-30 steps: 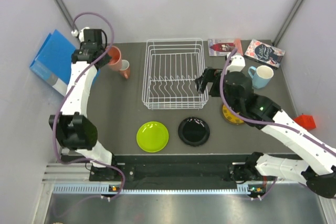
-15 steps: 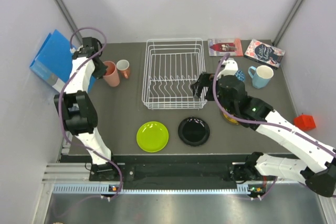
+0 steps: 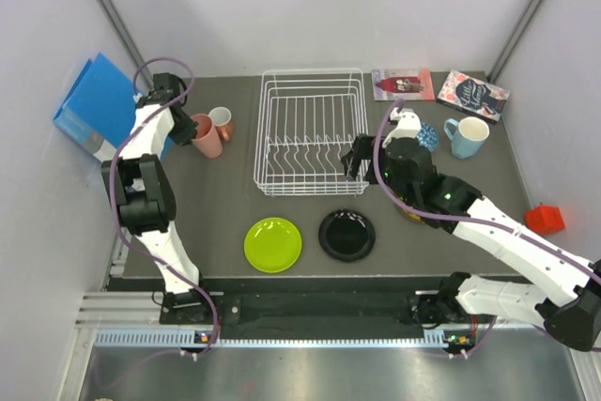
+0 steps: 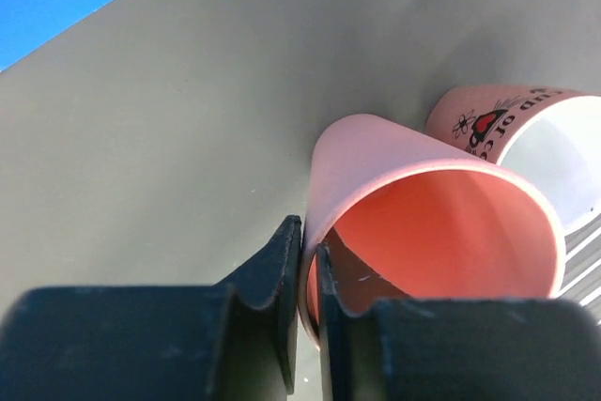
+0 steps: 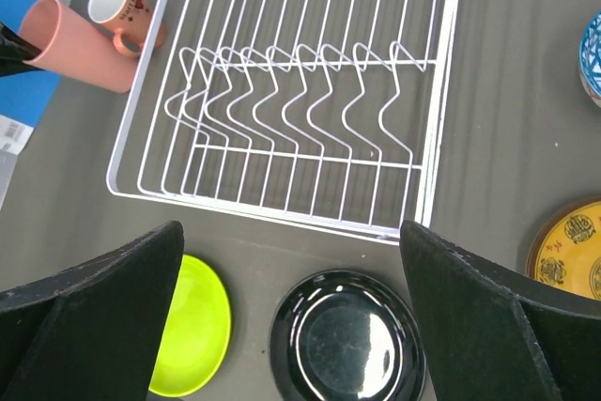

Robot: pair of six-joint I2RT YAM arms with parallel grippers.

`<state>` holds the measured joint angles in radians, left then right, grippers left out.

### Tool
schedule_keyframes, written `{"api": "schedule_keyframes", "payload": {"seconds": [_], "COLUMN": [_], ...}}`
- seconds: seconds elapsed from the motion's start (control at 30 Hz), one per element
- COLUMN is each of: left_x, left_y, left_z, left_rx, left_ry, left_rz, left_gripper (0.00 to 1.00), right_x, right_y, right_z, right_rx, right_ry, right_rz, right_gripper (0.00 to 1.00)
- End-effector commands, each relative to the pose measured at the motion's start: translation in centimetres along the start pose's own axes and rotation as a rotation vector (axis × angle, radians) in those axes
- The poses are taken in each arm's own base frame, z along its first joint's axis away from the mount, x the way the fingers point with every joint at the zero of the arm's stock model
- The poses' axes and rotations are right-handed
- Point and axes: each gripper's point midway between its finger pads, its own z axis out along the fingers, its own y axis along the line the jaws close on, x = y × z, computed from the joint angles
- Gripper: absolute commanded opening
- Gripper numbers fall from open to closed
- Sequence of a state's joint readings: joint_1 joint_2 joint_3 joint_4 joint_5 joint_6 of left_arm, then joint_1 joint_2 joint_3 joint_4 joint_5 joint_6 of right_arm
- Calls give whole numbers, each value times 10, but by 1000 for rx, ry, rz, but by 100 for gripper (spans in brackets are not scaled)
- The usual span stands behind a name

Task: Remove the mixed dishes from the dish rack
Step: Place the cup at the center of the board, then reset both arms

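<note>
The white wire dish rack [image 3: 310, 192] stands at mid-table with nothing in it; the right wrist view shows its bare tines [image 5: 272, 213]. My left gripper [image 3: 185, 125] [image 4: 307, 251] is shut on the rim of a salmon cup [image 3: 206, 136] [image 4: 423, 232], which is tilted just left of the rack. A pink mug [image 3: 223, 120] [image 4: 535, 129] with a white inside sits right beside it. My right gripper [image 3: 362, 157] [image 5: 296, 326] hangs open over the rack's near right corner. On the table lie a lime-green plate [image 3: 272, 243], a black plate [image 3: 346, 235], a yellow plate [image 3: 410, 209] partly under the right arm, a blue bowl [image 3: 425, 135] and a light blue mug [image 3: 467, 136].
A blue binder [image 3: 94, 110] leans at the far left, close behind the left arm. Two books [image 3: 402, 84] [image 3: 473, 94] lie along the back right edge. A small red object [image 3: 545, 219] sits at the table's right edge.
My left gripper has brought the salmon cup nearer and lower, down beside the pink mug, and the arm has folded back. My right gripper has drifted slightly left, staying open.
</note>
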<state>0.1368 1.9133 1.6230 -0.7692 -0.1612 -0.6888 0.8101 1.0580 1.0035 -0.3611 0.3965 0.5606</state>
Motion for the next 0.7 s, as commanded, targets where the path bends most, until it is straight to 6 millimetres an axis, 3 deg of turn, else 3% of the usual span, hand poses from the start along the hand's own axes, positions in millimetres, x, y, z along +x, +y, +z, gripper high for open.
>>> {"api": "schedule_keyframes", "payload": {"seconds": [0.0,0.13,0.37,0.67], "left_x": [8,1,-21,-60], "left_y": [4,4,-3,-12], "left_z": [6,-5,-37,-105], "left_rx": [4,12,42,100], "left_ry": [25,2,-51,-186], "left_rz": [6,16,10,-32], "left_gripper": [19,39,55,72], "right_x": [-11,-9,-6,-7], "right_y": [2,2,5,8], "right_z": [1,2,3,1], "right_rx": [-13,-12,-27,-45], "right_ry": [-38,-30,-18,-17], "right_rz": [16,15,17,23], "right_gripper": [96,96,96,96]}}
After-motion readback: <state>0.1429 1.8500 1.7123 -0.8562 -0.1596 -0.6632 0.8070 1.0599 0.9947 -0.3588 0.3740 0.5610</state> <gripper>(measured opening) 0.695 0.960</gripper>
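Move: The left hand has the near-left rim of the tall pink cup between its fingers; the cup's middle lies about 2 cm ahead, 3 cm right and 4 cm below. The small mug stands some 6 cm ahead and 7 cm right of that hand, the dish rack's middle roughly 5 cm ahead and 30 cm right. From the right hand, the cup is about 19 cm ahead, 40 cm left and 18 cm lower. The left fingers open wide, letting go of the pink cup's rim; the hand dips slightly, then rises about 6 cm. ##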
